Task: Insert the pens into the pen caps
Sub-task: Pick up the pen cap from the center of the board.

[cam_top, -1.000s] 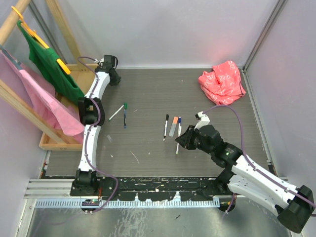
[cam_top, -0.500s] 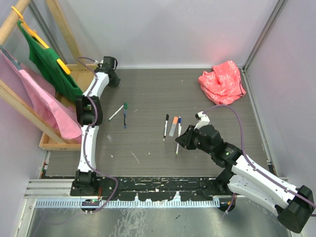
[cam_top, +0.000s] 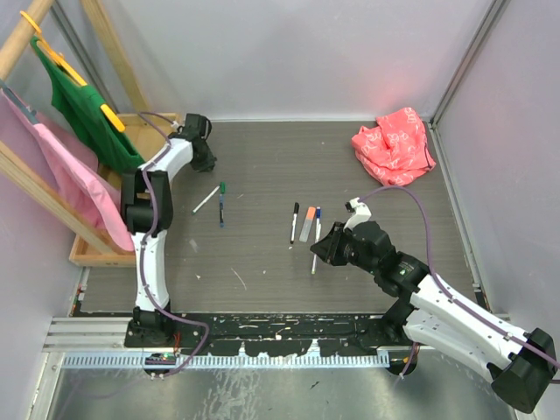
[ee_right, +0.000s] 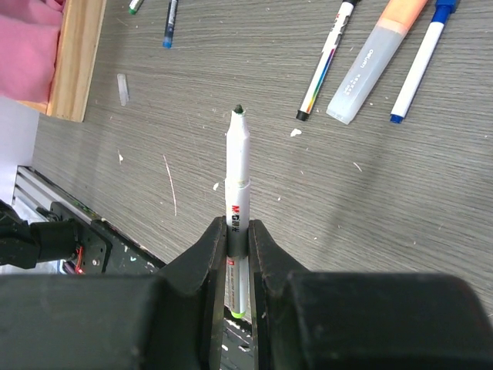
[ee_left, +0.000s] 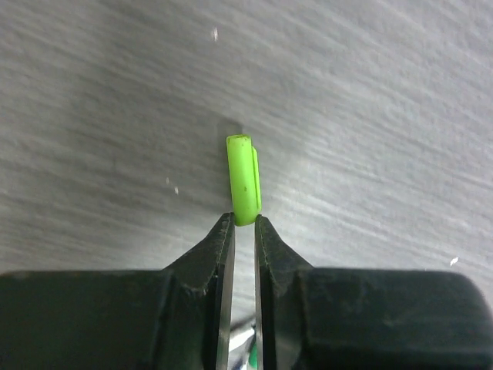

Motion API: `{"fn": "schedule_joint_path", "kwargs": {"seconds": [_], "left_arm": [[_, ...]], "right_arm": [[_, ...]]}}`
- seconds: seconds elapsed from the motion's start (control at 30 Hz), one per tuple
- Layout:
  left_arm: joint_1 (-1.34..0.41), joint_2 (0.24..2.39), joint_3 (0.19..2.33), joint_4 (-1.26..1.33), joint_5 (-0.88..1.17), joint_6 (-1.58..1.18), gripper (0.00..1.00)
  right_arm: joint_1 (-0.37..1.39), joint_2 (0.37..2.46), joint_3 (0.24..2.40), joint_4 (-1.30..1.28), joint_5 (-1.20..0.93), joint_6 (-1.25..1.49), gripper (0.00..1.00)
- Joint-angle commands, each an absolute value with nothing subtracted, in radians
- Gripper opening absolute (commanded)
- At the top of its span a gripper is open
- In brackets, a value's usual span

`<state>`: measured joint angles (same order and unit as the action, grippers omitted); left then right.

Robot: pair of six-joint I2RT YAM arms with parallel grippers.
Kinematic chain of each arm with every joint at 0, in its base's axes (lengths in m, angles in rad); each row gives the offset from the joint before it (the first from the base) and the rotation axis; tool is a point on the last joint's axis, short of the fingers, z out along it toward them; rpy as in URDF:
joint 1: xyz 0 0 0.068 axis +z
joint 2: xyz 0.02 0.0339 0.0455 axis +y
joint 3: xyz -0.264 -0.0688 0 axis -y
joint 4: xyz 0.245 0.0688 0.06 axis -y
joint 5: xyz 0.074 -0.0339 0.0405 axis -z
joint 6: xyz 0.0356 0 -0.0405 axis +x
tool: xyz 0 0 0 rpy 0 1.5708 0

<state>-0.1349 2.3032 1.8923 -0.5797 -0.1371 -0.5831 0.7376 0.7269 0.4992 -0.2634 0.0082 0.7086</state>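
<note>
At the back left my left gripper (cam_top: 202,156) (ee_left: 244,220) is shut on one of the pen caps, a bright green cap (ee_left: 243,179). It is pinched at its near end and sticks out past the fingertips over the table. My right gripper (cam_top: 326,250) (ee_right: 238,228) is shut on a white pen (ee_right: 238,166) with its bare dark tip pointing away. More of the pens lie mid-table: a black-capped one (cam_top: 294,223), an orange highlighter (cam_top: 307,224) and a blue one (cam_top: 318,217). A green-ended pen (cam_top: 221,203) and a white pen (cam_top: 206,199) lie further left.
A crumpled red cloth (cam_top: 394,146) lies at the back right. A wooden rack (cam_top: 96,249) with green and pink garments stands along the left side. A small pale strip (ee_right: 122,89) lies near the rack's base. Grey walls close in the table.
The left arm's wrist has swung a little nearer from the back-left corner, and its elbow has shifted left. The right arm and its pen have not moved.
</note>
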Motion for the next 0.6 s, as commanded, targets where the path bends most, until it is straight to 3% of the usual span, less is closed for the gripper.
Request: {"fn": "schedule_joint_path", "kwargs": {"seconds": [0.0, 0.2, 0.57], "left_arm": [[-0.147, 2.184, 1.803, -0.475, -0.109, -0.583, 0.15], [-0.146, 2.178, 1.795, -0.488, -0.117, -0.574, 0.26], [-0.146, 2.221, 1.881, -0.521, -0.117, -0.557, 0.37]], "right_arm": [[0.733, 0.725, 0.523, -0.230, -0.008, 0.693, 0.00], [0.733, 0.726, 0.527, -0.232, -0.008, 0.695, 0.00], [0.733, 0.725, 0.520, -0.232, -0.008, 0.697, 0.00]]}}
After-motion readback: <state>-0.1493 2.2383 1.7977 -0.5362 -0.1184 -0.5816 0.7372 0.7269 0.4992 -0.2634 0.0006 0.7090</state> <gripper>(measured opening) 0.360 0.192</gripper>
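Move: The left fingertips are shut on the near end of the lime pen cap, whose middle lies about 2 cm ahead of the hand point and 1 cm below it, straight in line. The darker green cap is roughly 6 cm back and 4 cm to the right, the white pen some 12 cm back and 2 cm left, both about 1 cm lower. From the right hand, the lime cap is about 35 cm ahead, 32 cm left and 12 cm below. The left hand finishes its quick pull towards the robot, drawing the lime cap by its near end back about 1.5 cm and some 1 cm to the right, low over the board towards the loose pens. It then all but stops there with its wrist unturned while the fingers part to roughly a third open, letting go of the cap and leaving a fingertip on either side of it with clear gaps. ##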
